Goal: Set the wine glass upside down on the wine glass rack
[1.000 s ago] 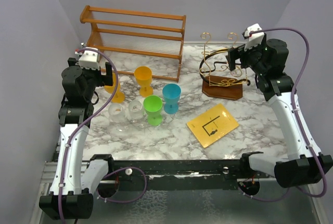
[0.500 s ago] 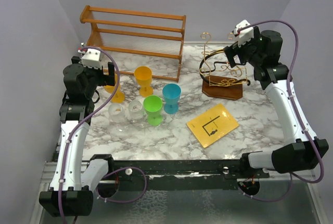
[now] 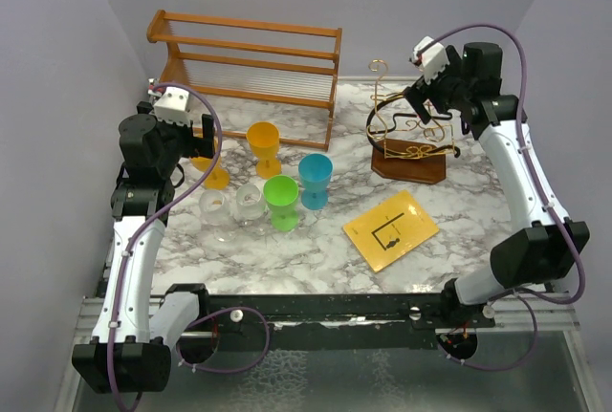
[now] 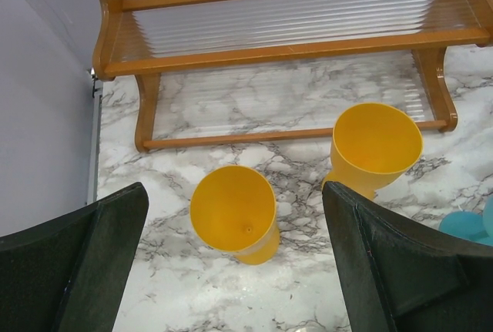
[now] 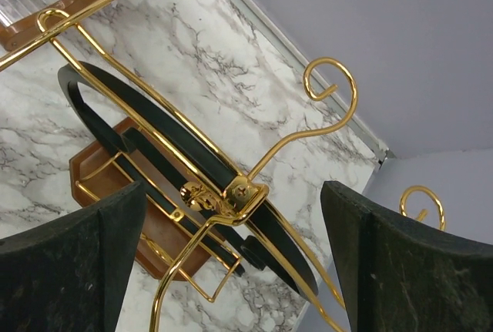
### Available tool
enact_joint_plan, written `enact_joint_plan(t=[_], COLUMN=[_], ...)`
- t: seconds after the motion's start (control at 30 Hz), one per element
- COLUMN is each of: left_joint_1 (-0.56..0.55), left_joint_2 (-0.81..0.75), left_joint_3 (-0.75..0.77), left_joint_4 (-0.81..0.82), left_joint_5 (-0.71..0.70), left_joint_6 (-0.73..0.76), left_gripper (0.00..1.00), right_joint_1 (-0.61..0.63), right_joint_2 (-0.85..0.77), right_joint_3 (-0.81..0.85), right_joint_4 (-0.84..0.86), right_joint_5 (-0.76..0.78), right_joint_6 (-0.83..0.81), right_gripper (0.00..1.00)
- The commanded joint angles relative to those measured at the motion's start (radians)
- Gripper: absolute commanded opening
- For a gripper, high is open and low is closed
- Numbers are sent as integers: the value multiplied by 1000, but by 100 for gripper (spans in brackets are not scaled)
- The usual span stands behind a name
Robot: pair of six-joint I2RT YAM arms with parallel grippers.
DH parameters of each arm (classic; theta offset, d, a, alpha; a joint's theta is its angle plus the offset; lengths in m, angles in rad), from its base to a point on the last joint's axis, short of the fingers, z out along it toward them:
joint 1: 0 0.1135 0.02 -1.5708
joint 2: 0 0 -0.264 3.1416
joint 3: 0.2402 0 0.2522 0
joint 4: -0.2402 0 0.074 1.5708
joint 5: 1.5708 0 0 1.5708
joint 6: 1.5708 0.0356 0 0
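Observation:
Several wine glasses stand upright on the left of the marble table: two orange, a green, a blue and two clear ones. My left gripper hangs open above the nearer orange glass, which shows between its fingers without contact. The second orange glass stands to its right. The gold wire wine glass rack stands on its dark wooden base at the back right, with no glass on it. My right gripper is open just above the rack's hoop, holding nothing.
An orange-brown slatted shelf stands along the back wall, right behind the orange glasses. A yellow card lies in front of the rack. Walls close in on the left, the back and the right.
My right arm has swung down and to the left, bringing its gripper over the back of the rack. My left gripper has edged slightly to the right above the orange glass.

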Motion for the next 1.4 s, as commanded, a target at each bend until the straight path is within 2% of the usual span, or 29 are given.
enact_joint_plan(t=[0.0, 0.13, 0.33, 1.1, 1.37], left_joint_1=[10, 12, 12, 16, 16], left_joint_2=[5, 6, 10, 8, 16], left_joint_3=[24, 22, 18, -1, -13], left_joint_4=[8, 9, 11, 21, 19], left_joint_5=[43, 48, 56, 88, 107], left_joint_6=[11, 13, 18, 21, 38], left_gripper=[99, 99, 99, 99, 99], right_joint_1=[-4, -3, -4, -3, -4], right_joint_2=[50, 85, 128, 191, 222], right_joint_3=[94, 126, 150, 229, 305], right_joint_4=[-62, -83, -120, -229, -321], right_joint_5=[-25, -27, -28, -55, -88], right_joint_6=[-46, -40, -31, -66, -120], right_gripper=[92, 87, 74, 35, 26])
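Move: Just ahead of and below the right hand, about 2 cm forward and 3 cm down, lies the middle wire joint of the gold wine glass rack. The rack's wooden base is roughly 28 cm below that hand and 5 cm back. The yellow booklet lies some 21 cm back and 5 cm left, down on the table, and the blue glass 13 cm back and 22 cm left. From the left hand the joint is about 53 cm right, 10 cm ahead and 5 cm lower. Easing forward between the gold wires by about 1.5 cm, then sinking some 2.5 cm onto the rack's middle joint, the right hand tips its fingers about 10 degrees farther down. All the while it closes from nearly wide open to under half, bringing the pads in on either side of the joint and coming into contact with the wire frame. ##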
